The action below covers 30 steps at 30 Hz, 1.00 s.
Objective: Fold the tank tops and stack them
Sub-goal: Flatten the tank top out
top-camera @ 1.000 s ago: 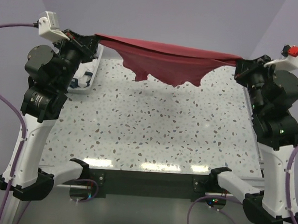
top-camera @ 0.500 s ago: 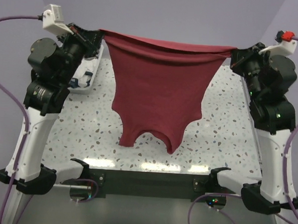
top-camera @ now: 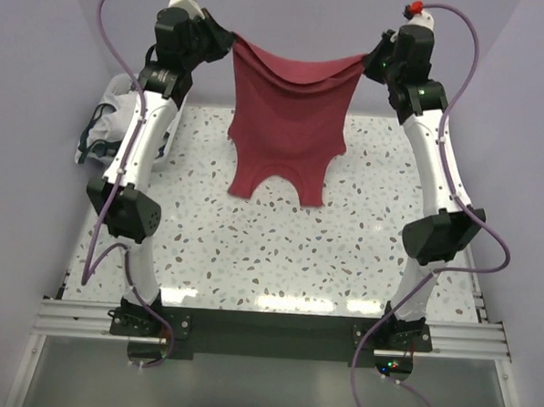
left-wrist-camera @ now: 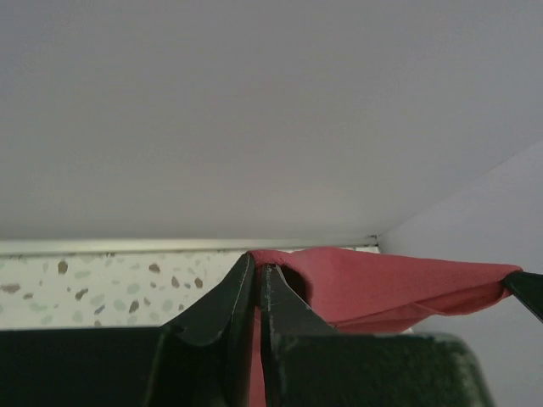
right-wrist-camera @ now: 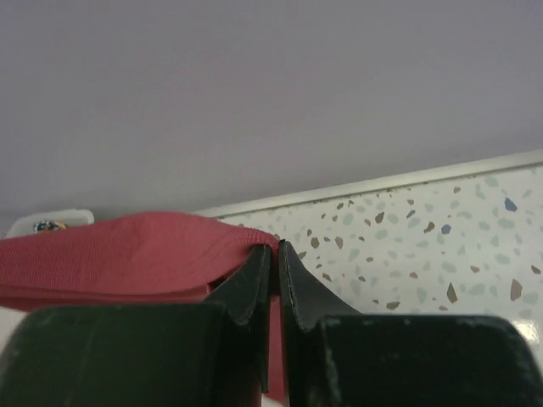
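The dark red tank top [top-camera: 290,122] hangs upside down in the air over the far half of the table, its straps and neck arch lowest. My left gripper [top-camera: 228,39] is shut on its upper left corner and my right gripper [top-camera: 371,61] is shut on its upper right corner. In the left wrist view the left gripper [left-wrist-camera: 257,267] pinches red cloth [left-wrist-camera: 382,284] that runs off to the right. The right gripper [right-wrist-camera: 276,248] pinches the red cloth [right-wrist-camera: 127,254] running left. White clothes lie heaped in a white basket at the table's far left corner.
The speckled table [top-camera: 279,249] stretches below the hanging cloth toward the arm bases. Lilac walls close in the back and both sides. The white heap [right-wrist-camera: 51,222] shows as a small patch in the right wrist view.
Both arms have stretched down and toward the back wall, and the grippers have come closer together. The red top, first bunched high, now hangs down at full length.
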Available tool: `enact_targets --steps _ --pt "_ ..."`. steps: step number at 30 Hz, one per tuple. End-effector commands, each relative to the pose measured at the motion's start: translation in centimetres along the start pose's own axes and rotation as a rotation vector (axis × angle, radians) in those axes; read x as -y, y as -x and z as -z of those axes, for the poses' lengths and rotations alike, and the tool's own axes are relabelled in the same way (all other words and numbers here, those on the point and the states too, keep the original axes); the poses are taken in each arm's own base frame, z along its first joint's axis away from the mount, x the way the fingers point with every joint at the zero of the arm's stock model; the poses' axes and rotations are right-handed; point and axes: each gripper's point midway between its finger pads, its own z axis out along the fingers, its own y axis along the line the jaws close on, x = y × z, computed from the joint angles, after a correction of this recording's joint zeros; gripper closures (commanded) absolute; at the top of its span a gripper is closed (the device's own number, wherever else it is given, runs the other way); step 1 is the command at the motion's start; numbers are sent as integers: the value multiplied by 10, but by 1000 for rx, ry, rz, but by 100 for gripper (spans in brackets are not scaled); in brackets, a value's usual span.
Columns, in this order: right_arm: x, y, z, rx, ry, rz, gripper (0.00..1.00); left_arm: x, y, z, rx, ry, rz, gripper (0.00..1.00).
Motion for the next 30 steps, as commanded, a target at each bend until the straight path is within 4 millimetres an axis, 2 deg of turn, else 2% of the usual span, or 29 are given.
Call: enact_targets --steps 1,2,3,4,5,6,7,8,9,10,11,12,13,14,15,16,17,18,19,20,21,23,24,25,26,27,28,29,30 --pt "-40 109 51 268 120 6 100 80 104 41 233 -238 -87 100" --pt "-41 115 55 287 112 6 100 81 113 47 253 -247 -91 100" --pt "-42 121 60 305 115 6 100 77 109 45 247 -253 -89 100" --pt "-41 123 66 312 111 6 100 79 120 60 270 -256 -89 100" --pt "-39 124 70 314 105 6 100 75 117 62 267 -249 -87 100" --pt "-37 120 72 307 99 7 100 61 100 54 229 -220 -79 100" --pt "-31 109 74 282 88 9 100 63 101 64 228 -219 -79 100" --pt "-27 100 74 265 82 10 100 58 94 65 209 -210 -76 100" --pt "-25 94 75 261 83 6 100 43 68 57 149 -185 -62 100" --pt "-12 66 76 204 59 6 100 48 68 72 153 -198 -55 100" --pt "-4 51 76 179 39 4 100 43 56 74 132 -195 -41 100" --pt "4 36 80 153 20 0 100 21 20 68 66 -168 -16 100" --pt "27 -17 68 47 -28 -5 100 25 16 86 68 -179 -11 100" --pt "32 -25 87 47 -26 -19 100 18 -1 90 38 -173 20 100" --pt "40 -49 90 9 -38 -54 100 -12 -55 90 -60 -125 62 100" --pt "67 -115 88 -122 -87 -58 100 -7 -60 110 -45 -154 71 100" --pt "77 -139 96 -161 -100 -71 100 -16 -85 117 -85 -144 111 100" --pt "83 -155 110 -178 -97 -87 100 -47 -148 128 -199 -83 153 100" --pt "106 -213 120 -290 -143 -108 100 -44 -166 147 -221 -96 162 100" --pt "113 -236 129 -336 -151 -125 100 -53 -191 159 -258 -82 171 100" --pt "126 -275 147 -404 -158 -147 100 -74 -237 182 -329 -21 193 100" --pt "140 -308 165 -467 -184 -170 100 -91 -276 205 -393 12 214 100" --pt "144 -316 174 -471 -188 -188 100 -108 -311 225 -462 58 232 100" --pt "156 -343 187 -524 -219 -194 100 -110 -321 236 -479 62 238 100" --pt "159 -354 194 -548 -224 -209 100 -115 -333 245 -500 75 244 100" --pt "164 -364 201 -565 -243 -228 100 -126 -356 260 -548 110 260 100" --pt "166 -378 211 -593 -240 -247 100 -125 -360 267 -550 104 270 100" --pt "166 -384 216 -607 -235 -265 100 -131 -373 279 -588 128 284 100" --pt "169 -390 223 -627 -253 -275 98 -132 -376 283 -598 134 288 100"
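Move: Both my hands hold the tank top by its hem; its middle hangs about 21 cm below and 9 cm back of them, midway between. The bare patch of table it goes to lies about 16 cm back and 42 cm below my left hand, 17 cm to its right; from my right hand it is 15 cm back, 16 cm left and 40 cm down. The laundry basket stands some 30 cm left of my left hand, 5 cm farther out and 37 cm lower. With both grippers still pinching the hem, I lift my two hands together 7 to 9 cm, then sweep them back towards my bases and steeply down to the near part of the table, ending over 30 cm back and almost 40 cm below where they began. On the way down my fingers tip about 40 degrees downward. ##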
